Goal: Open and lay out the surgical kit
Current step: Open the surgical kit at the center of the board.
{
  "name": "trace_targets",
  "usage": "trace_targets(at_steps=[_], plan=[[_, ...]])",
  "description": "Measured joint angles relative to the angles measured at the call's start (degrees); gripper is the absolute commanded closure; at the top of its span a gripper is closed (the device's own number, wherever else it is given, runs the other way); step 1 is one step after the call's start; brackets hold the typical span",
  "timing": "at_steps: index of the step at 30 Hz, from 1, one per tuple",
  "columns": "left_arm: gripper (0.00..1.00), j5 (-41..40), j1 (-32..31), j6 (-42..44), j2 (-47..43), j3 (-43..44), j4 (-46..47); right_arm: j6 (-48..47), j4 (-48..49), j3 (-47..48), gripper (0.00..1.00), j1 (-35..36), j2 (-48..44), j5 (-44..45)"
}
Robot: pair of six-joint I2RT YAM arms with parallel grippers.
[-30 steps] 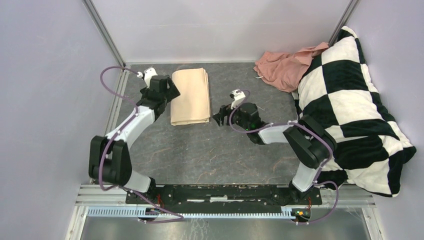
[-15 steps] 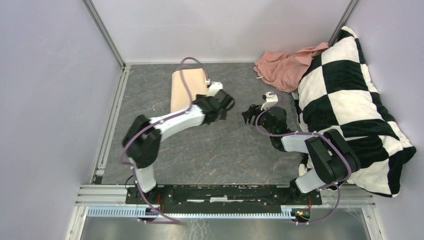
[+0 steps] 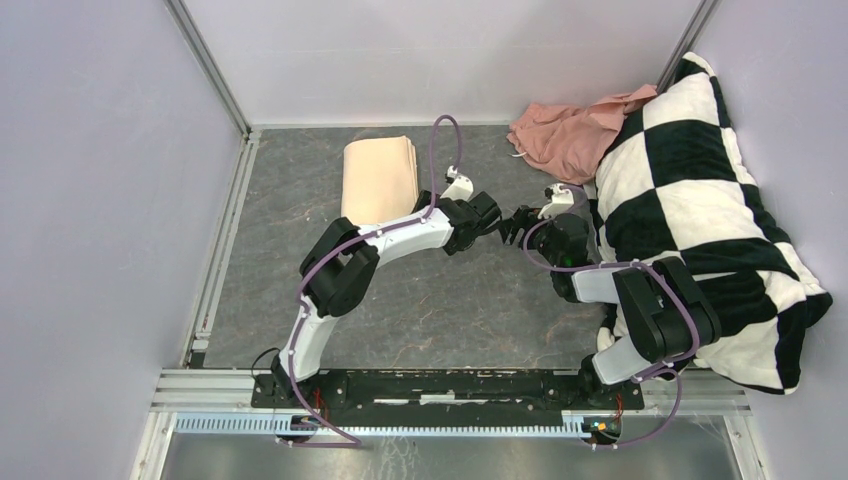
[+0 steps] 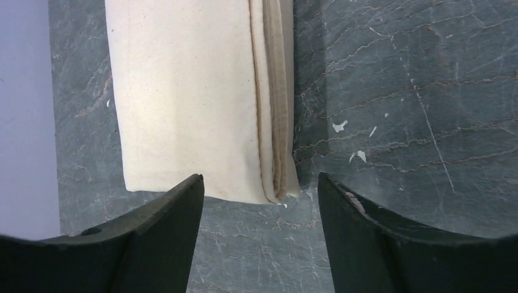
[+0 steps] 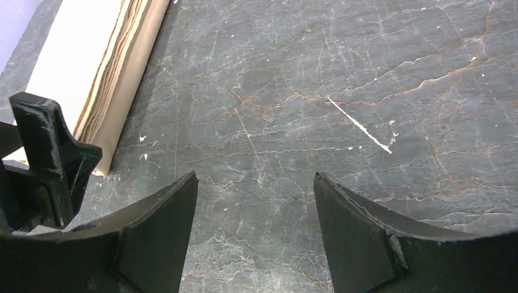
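The surgical kit shows as a folded beige cloth wrap (image 3: 378, 180) lying flat at the back left of the table, still folded. My left gripper (image 3: 488, 222) is at mid-table, to the right of the wrap's near right corner, open and empty. In the left wrist view the wrap (image 4: 189, 91) lies just beyond the open left gripper (image 4: 259, 177), its layered edge on the right. My right gripper (image 3: 515, 222) faces the left one almost tip to tip. It is also open (image 5: 255, 174) over bare table, with the wrap (image 5: 91, 73) at the upper left.
A crumpled pink cloth (image 3: 565, 135) lies at the back right. A black-and-white checkered pillow (image 3: 700, 200) fills the right side beside the right arm. Part of the left gripper (image 5: 49, 159) shows at the left in the right wrist view. Walls close off the left and back.
The left arm has swung from the wrap's left side across to mid-table, and its jaws have narrowed a little. The right gripper has drawn back to the right.
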Motion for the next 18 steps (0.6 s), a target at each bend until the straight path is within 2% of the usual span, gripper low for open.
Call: trace_targets(at_steps=[1,7,15,18], plan=[[0.33,-0.28,0.13,0.17,0.15,0.0,-0.13,0.42,0.2,0.0,0.24,-0.13,0.24,-0.35],[0.34,-0.57,0.39,0.2,0.63,0.0,-0.26,1.64,1.09,0.0,0.25,-0.35,0.87,-1.88],[0.48,-0.52,1.62,0.31,1.01,0.0,-0.33,2.38,1.92,0.0,0.25,-0.35,1.18,-2.84],[0.5,-0.5,1.9,0.7,1.33,0.0,-0.31,2.51,1.92,0.0,0.25,-0.35,1.4,-2.93]])
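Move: The surgical kit's middle lies about 12 cm ahead of the left hand and 8 cm to its left, some 7 cm below; its near right corner is just ahead, roughly 2 cm out, straight in line with the hand and below it. Bare board surrounds the kit. From the right hand the kit's middle is about 12 cm ahead and 26 cm to the left, some 7 cm lower. Slowly leftward, about 1.5 cm, the left hand eases over towards the kit's near right corner, with roughly 1 cm each of forward and downward travel. The fingers draw in from widely open to about half open around the line of that corner, the wrist barely turning; contact with the cloth can't be seen. ##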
